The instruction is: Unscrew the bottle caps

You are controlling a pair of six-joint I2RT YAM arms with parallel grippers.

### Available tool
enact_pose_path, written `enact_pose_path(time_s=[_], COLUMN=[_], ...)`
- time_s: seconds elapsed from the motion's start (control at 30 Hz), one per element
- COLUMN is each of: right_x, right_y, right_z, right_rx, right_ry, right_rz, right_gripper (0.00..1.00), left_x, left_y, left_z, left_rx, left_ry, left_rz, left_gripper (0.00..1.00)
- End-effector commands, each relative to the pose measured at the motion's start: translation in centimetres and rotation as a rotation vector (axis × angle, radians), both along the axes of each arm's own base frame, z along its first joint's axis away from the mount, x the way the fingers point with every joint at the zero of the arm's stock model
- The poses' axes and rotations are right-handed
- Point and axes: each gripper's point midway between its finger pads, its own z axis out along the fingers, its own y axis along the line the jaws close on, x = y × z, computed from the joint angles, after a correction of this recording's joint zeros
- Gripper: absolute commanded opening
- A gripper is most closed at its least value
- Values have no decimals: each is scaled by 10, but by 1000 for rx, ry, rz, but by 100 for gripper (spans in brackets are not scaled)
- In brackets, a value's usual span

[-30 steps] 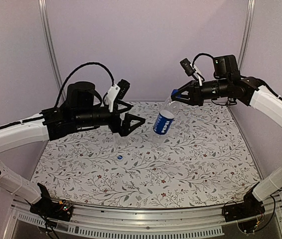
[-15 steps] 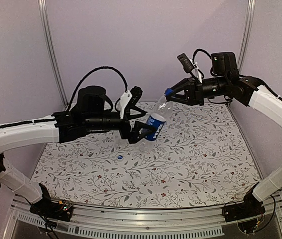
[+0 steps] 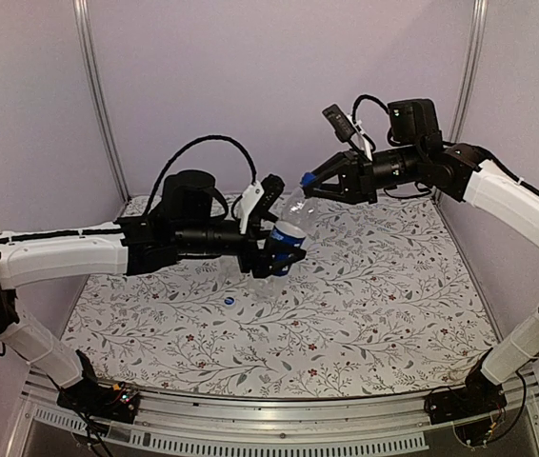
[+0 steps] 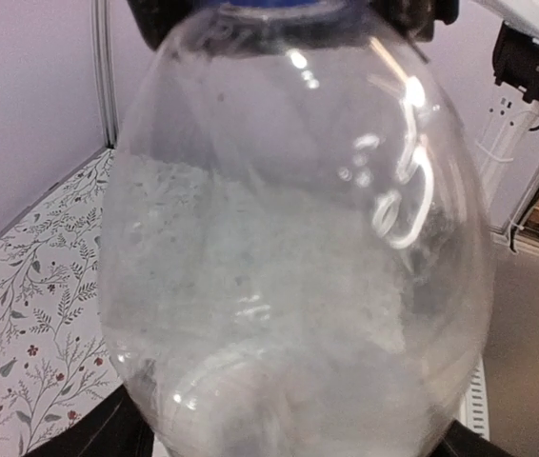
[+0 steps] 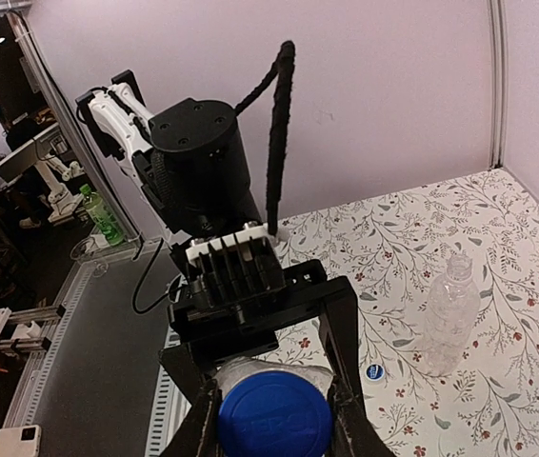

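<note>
The labelled bottle (image 3: pixel 285 236) hangs tilted above the mat between both arms. My right gripper (image 3: pixel 309 180) is shut on its blue cap (image 5: pixel 274 419), one finger pressed on each side of the cap. My left gripper (image 3: pixel 282 251) closes round the bottle's body, and its black fingers (image 5: pixel 342 328) lie against both sides. In the left wrist view the clear bottle (image 4: pixel 289 248) fills the frame, the blue cap (image 4: pixel 269 5) just showing at the top edge. The plain bottle (image 5: pixel 449 309) stands upright on the mat with no cap, and a loose blue cap (image 3: pixel 229 301) lies beside it.
The flowered mat (image 3: pixel 374 305) covers the table, with purple walls at the back and sides. An aluminium rail (image 3: pixel 250 440) runs along the near edge. The left arm (image 3: pixel 69 257) stretches across the left half of the mat.
My left gripper moved right to the labelled bottle and narrowed round its body. My right gripper carried the bottle by its cap up and to the left.
</note>
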Motion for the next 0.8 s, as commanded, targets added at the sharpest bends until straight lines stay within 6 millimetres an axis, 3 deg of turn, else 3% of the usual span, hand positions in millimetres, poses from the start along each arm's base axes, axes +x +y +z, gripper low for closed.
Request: enact_pose_path(time_s=[0.0,0.2,0.57,0.77], right_x=[3,6,5,6], right_y=[7,7,7,8], right_z=[2,-4,2,0], right_rx=[-7,-22,-7,-5], right_ry=[-13,-15,-20,-12], right_rz=[-5,-15,-13,-14], right_gripper=[0,0,0,1], left_x=[-11,-14,-13,-11], left_y=[-8,-5,-5,-4], left_z=[7,12,5,7], left_rx=[-35,-59,-44,-50], left_ry=[-6,-21,-13,-11], left_rz=[-46,-49,-48,-35], left_gripper=[78,73,60,45])
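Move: The Pepsi bottle's body already stands between the left hand's open fingers, its middle within about 1 cm of that hand. Counted from the right hand, which grips its blue cap, the middle lies some 9 cm below, about 4 cm left and 2 cm back. From the left hand, the clear bottle stands roughly 14 cm ahead, 13 cm left and 17 cm lower; the loose cap lies about 7 cm ahead, 13 cm left and 27 cm below. Still pinching the Pepsi bottle's blue cap, the right hand lowers the bottle about 1 cm between the left fingers, easing slightly forward and left, then holds. The left hand practically stays in place and closes from wide to about half open around the labelled body; whether the pads already press on the bottle can't be made out. ##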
